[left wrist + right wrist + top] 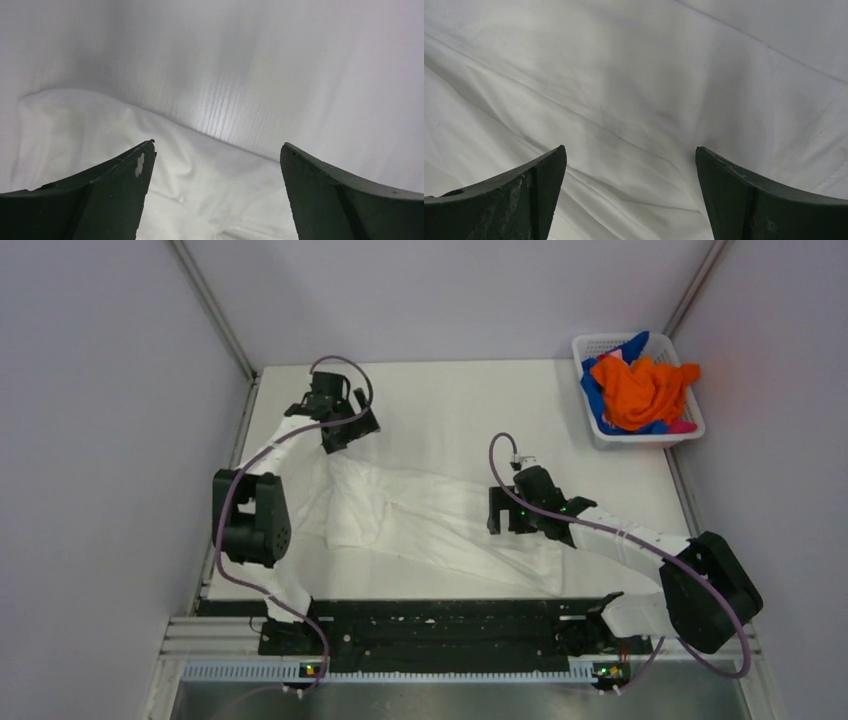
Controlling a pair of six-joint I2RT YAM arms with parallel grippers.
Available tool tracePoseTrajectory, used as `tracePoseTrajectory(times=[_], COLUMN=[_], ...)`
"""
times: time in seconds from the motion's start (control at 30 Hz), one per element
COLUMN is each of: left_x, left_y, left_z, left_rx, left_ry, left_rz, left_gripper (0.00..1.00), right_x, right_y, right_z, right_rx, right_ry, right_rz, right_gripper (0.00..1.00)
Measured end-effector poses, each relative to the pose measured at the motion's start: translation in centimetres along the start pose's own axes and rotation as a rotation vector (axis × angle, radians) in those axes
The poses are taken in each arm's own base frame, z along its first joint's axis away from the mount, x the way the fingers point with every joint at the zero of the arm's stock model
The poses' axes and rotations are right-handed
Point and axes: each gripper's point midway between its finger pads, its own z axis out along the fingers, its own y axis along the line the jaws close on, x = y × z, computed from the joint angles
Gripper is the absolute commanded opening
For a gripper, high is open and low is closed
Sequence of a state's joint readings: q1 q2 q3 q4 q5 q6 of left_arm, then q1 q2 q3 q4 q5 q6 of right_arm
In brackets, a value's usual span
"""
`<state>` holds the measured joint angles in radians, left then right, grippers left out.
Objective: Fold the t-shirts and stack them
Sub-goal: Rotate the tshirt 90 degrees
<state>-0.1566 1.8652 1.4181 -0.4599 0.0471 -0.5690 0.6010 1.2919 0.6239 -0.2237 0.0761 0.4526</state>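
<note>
A large white t-shirt (420,515) lies crumpled flat across the middle of the table. My left gripper (347,432) hangs open over its far left corner; in the left wrist view the gripper (217,145) has wide jaws with the shirt's edge (200,190) below them and nothing between. My right gripper (498,510) stands open over the shirt's right part; in the right wrist view the gripper (630,148) frames wrinkled white cloth (624,75) without touching it. An orange t-shirt (645,390), a blue one (592,390) and a pink one (682,426) are piled in the basket.
The white lattice basket (600,343) sits at the table's far right corner. Bare white table (450,410) lies beyond the shirt. Grey walls close in on the left, the back and the right. A black rail (440,625) runs along the near edge between the arm bases.
</note>
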Motion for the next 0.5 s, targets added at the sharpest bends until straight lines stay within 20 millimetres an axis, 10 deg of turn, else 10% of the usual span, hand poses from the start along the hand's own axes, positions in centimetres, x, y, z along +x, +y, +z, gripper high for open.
tracePoseTrajectory(times=[0.23, 0.5], left_x=[1.0, 10.7], left_y=[0.4, 4.4], left_z=[-9.8, -4.6], left_rx=[0.073, 0.001], left_ry=[-0.162, 0.115], left_rz=[-0.043, -0.121], left_gripper=[0.99, 0.99], right_x=[-0.3, -1.0], right_y=[-0.6, -0.8], right_z=[0.0, 0.2], right_rx=[0.038, 0.059], right_ry=[-0.02, -0.054], right_rz=[0.0, 0.013], right_gripper=[0.99, 0.99])
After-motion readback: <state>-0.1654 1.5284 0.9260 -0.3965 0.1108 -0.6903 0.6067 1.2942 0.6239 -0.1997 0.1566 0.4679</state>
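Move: The t-shirt's bunched left part lies about 13 cm back from the left hand, 1 cm to its left and roughly 8 cm below it. A sleeve flap sticks out some 15 cm back and 9 cm to the left of that hand, and the shirt's flatter right part lies 20 cm back and 26 cm to its right. For the right hand, the bunched part is about 31 cm to the left and 6 cm ahead. Over the t-shirt's bunched left part the left hand comes back some 12 cm towards the base in an arc, first rising about 7 cm, then sinking about 10 cm towards the cloth. Its fingers stay wide open, tipping outward a little and then back downward. The right hand, also open, all but stays low at the shirt's right part, easing about 1 cm forward. ##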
